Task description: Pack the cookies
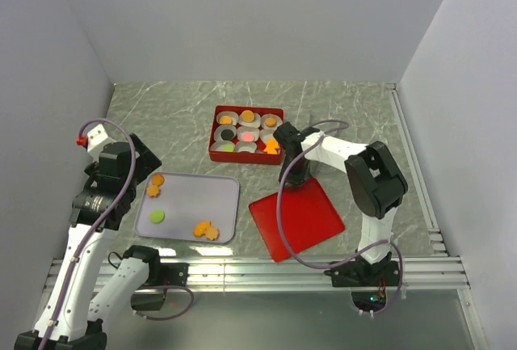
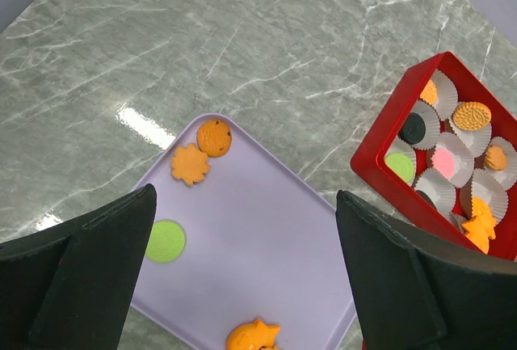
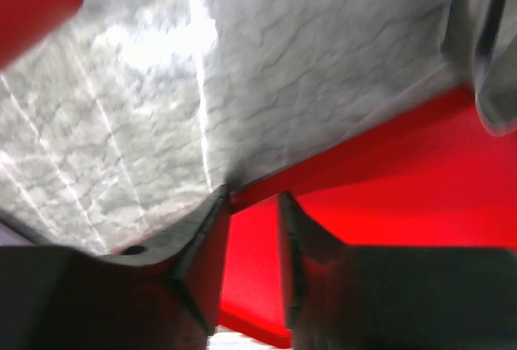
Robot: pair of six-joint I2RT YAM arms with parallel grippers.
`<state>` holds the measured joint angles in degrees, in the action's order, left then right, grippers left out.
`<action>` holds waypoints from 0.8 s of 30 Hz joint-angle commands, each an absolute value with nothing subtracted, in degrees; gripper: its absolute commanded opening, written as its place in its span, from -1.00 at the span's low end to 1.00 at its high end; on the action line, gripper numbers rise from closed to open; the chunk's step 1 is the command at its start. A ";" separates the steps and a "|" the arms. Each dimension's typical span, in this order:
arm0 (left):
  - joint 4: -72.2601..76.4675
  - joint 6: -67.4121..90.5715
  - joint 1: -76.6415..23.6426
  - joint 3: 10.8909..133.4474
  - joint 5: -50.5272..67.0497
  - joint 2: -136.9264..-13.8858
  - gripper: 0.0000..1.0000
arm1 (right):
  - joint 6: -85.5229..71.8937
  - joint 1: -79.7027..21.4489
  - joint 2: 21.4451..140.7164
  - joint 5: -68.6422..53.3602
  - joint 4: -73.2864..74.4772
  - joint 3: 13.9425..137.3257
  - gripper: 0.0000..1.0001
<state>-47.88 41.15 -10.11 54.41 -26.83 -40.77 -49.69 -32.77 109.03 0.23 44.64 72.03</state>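
Observation:
Loose cookies lie on a lilac tray (image 1: pixel 228 204): a round orange one (image 2: pixel 214 137), an orange flower (image 2: pixel 190 164), a green disc (image 2: pixel 166 241) and an orange pair (image 1: pixel 206 229) at the near edge. More cookies sit in white paper cups inside the red box (image 1: pixel 216 154), among them a pink one (image 2: pixel 446 160) and a black one (image 2: pixel 412 128). My left gripper (image 2: pixel 246 277) hangs wide open above the tray, holding nothing. My right gripper (image 1: pixel 295 179) is down at the far corner of the red lid (image 1: pixel 303 221), its fingers closed in on the lid's rim (image 3: pixel 355 148).
The lid lies on the marble tabletop between the tray and the right arm's base. White walls close in the table on three sides. A metal rail (image 1: pixel 266 269) runs along the near edge.

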 commanded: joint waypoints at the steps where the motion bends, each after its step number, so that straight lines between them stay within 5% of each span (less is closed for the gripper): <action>1: -46.76 40.69 -9.84 54.40 -26.98 -40.87 0.99 | -49.04 -35.15 111.53 0.88 44.82 68.21 -0.42; 8: -46.76 40.69 -9.76 54.32 -26.98 -40.87 0.99 | -50.01 -37.70 106.36 0.18 44.30 65.92 -1.00; 24: -45.18 38.85 -9.67 53.88 -24.35 -39.55 0.99 | -53.26 -39.90 78.50 3.95 55.37 67.23 -1.00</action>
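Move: Just behind the right fingertips stretches the red lid, its middle about 11 cm back and almost straight in line, a centimetre lower; its far rim is already at the fingers. The red box of cookies lies some 15 cm ahead and 14 cm to this hand's left, and the grey tray roughly 8 cm back and 32 cm left. From the idle left hand, the lid is about 7 cm back, 44 cm right and 23 cm down. Drawing back low along the table for about 5 cm, slightly left at first, the right hand drags the lid's far rim towards the bases and shuts its part-open fingers, pinching that rim. It then goes straight up, speeding to about 10 cm with the rim held, the fingertips tilting some 10 degrees forward and a little left. ##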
